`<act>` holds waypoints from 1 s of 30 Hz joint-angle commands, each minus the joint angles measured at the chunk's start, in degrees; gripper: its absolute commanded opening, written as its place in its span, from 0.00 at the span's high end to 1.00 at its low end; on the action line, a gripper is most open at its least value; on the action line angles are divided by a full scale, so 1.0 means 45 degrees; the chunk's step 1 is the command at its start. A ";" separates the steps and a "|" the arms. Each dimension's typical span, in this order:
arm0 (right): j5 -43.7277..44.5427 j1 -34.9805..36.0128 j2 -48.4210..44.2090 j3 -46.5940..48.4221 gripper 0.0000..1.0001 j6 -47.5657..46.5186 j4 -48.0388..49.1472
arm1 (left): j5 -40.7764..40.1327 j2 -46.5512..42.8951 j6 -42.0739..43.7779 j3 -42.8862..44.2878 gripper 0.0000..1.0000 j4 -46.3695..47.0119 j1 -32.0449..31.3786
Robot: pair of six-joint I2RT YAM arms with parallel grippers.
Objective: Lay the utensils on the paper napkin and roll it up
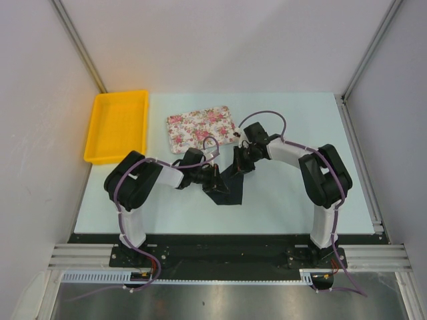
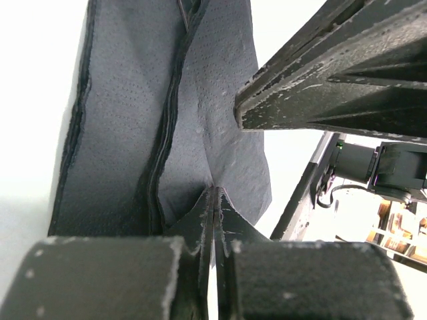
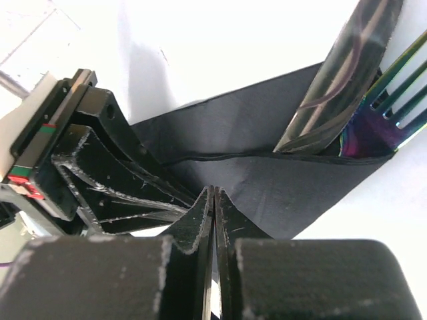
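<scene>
The black paper napkin [image 1: 227, 192] lies folded mid-table between both arms, one part lifted toward the right arm. My left gripper [image 1: 215, 177] is shut, its tips [image 2: 213, 193] pinching a puckered spot of the napkin [image 2: 113, 133]. My right gripper [image 1: 241, 165] is shut too, its tips [image 3: 213, 192] on a raised flap of the napkin [image 3: 320, 187]. The utensils poke out of the fold: a shiny blade-like piece [image 3: 340, 80] and iridescent fork tines [image 3: 393, 100]. The two grippers are almost touching; the right one's fingers [image 2: 320, 87] show in the left wrist view.
A pink-flowered rectangular tray [image 1: 200, 127] sits just behind the grippers. A yellow bin [image 1: 117, 125] stands at the table's back left corner. White walls close in both sides.
</scene>
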 commanded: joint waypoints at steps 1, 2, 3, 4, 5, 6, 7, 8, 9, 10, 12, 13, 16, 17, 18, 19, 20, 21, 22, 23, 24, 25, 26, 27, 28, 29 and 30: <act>0.0528 0.0169 0.0200 0.0161 0.96 -0.0384 -0.0104 | -0.1301 0.0185 0.0732 -0.0032 1.00 -0.1005 0.0166; 0.0529 0.0188 0.0317 0.0142 0.97 -0.0365 -0.0045 | -0.1281 0.0166 0.0732 -0.0052 1.00 -0.1005 0.0166; 0.0587 0.0208 0.0608 0.0142 0.97 -0.0365 -0.0044 | -0.1320 0.0127 0.0732 -0.0052 1.00 -0.1005 0.0166; 0.0723 0.0227 0.0727 0.0161 0.98 -0.0442 -0.0064 | -0.1301 0.0107 0.0770 -0.0052 1.00 -0.1005 0.0166; 0.0782 0.0247 0.0864 0.0142 0.98 -0.0462 0.0013 | -0.1339 0.0088 0.0771 -0.0071 1.00 -0.1005 0.0166; 0.0860 0.0285 0.1078 0.0142 0.98 -0.0520 -0.0005 | -0.1340 0.0068 0.0771 -0.0071 1.00 -0.1005 0.0166; 0.1015 0.0305 0.1216 0.0122 0.99 -0.0637 0.0014 | -0.1320 0.0049 0.0771 -0.0071 0.99 -0.0986 0.0185; 0.1094 0.0305 0.1294 0.0103 0.99 -0.0716 -0.0024 | -0.1281 -0.0029 0.0732 -0.0091 0.98 -0.0928 0.0166; 0.1192 0.0363 0.1392 0.0083 0.99 -0.0755 -0.0063 | -0.1223 -0.0126 0.0732 -0.0091 0.97 -0.0888 0.0204; 0.1289 0.0403 0.1547 0.0064 1.00 -0.0813 -0.0103 | -0.1106 -0.0224 0.0673 -0.0110 0.90 -0.0791 0.0224; 0.1368 0.0422 0.1646 -0.0053 1.00 -0.0950 -0.0122 | -0.0620 -0.0847 0.0673 -0.0207 0.77 -0.0440 0.0399; 0.1388 0.0403 0.1685 -0.0131 1.00 -0.0970 -0.0084 | -0.0540 -0.1198 0.0692 -0.0305 0.67 -0.0323 0.0497; 0.1369 0.0422 0.1725 -0.0346 1.00 -0.1029 0.0034 | -0.0344 -0.2488 0.1041 -0.0559 0.50 -0.1002 0.1257; 0.1369 0.0423 0.1763 -0.0405 1.00 -0.1048 0.0111 | -0.0440 -0.3051 0.1237 -0.0618 0.46 -0.1933 0.1511; 0.1369 0.0423 0.1802 -0.0405 1.00 -0.1068 0.0131 | -0.0518 -0.3289 0.1471 -0.0676 0.41 -0.2387 0.1977; 0.1349 0.0442 0.1822 -0.0425 1.00 -0.1029 0.0151 | -0.0771 -0.3543 0.2092 -0.0754 0.33 -0.2856 0.2195; 0.1330 0.0442 0.1803 -0.0444 1.00 -0.1029 0.0190 | -0.0947 -0.3932 0.2408 -0.0813 0.31 -0.3885 0.2371; 0.1329 0.0442 0.1822 -0.0464 1.00 -0.0990 0.0229 | -0.1104 -0.4071 0.2701 -0.0833 0.27 -0.4186 0.2624; 0.1310 0.0442 0.1842 -0.0502 1.00 -0.0970 0.0268 | -0.1337 -0.4150 0.3188 -0.0852 0.25 -0.4846 0.2723; 0.1310 0.0461 0.1842 -0.0522 1.00 -0.0932 0.0326 | -0.1417 -0.4151 0.3366 -0.0891 0.25 -0.5452 0.2802; 0.1291 0.0462 0.1842 -0.0542 1.00 -0.0912 0.0365 | -0.1456 -0.4093 0.3465 -0.0930 0.25 -0.5632 0.2899; 0.1290 0.0462 0.1861 -0.0581 1.00 -0.0873 0.0385 | -0.1476 -0.3996 0.3466 -0.1027 0.25 -0.5673 0.2939; 0.1290 0.0462 0.1861 -0.0581 1.00 -0.0853 0.0405 | -0.1457 -0.3801 0.3447 -0.1125 0.25 -0.5634 0.2958; 0.1271 0.0462 0.1861 -0.0581 1.00 -0.0834 0.0405 | -0.1457 -0.3625 0.3388 -0.1184 0.25 -0.5518 0.2978; 0.1290 0.0462 0.1861 -0.0581 1.00 -0.0833 0.0405 | -0.1437 -0.3488 0.3175 -0.1262 0.26 -0.5362 0.2959; 0.1310 0.0462 0.1861 -0.0581 1.00 -0.0833 0.0405 | -0.1244 -0.3351 0.2999 -0.1379 0.27 -0.4955 0.2959; 0.1329 0.0462 0.1861 -0.0581 1.00 -0.0833 0.0405 | -0.1145 -0.2963 0.2881 -0.1380 0.27 -0.4738 0.2881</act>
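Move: About 8 cm to the left hand's left and 1 cm ahead lies the napkin's left end, practically level with its shut tips, which rest on the folded cloth. Roughly 14 cm ahead and 4 cm right of that hand is the knife end, with the fork tines 3 cm farther right. The right hand hovers about 3 cm straight above the napkin's fold; from it the knife end lies 7 cm ahead and 1 cm right, the tines 6 cm ahead and 4 cm right. Dropping about 3 cm with its fingers shut, the right hand comes down onto the napkin's fold and holds there. Only then does the left hand open wide, come up off the cloth and swing about 10 cm left in an arc, rising and reaching out, then drawing back and sinking just past the napkin's left end, tipped slightly and turned some 10 degrees counter-clockwise. ##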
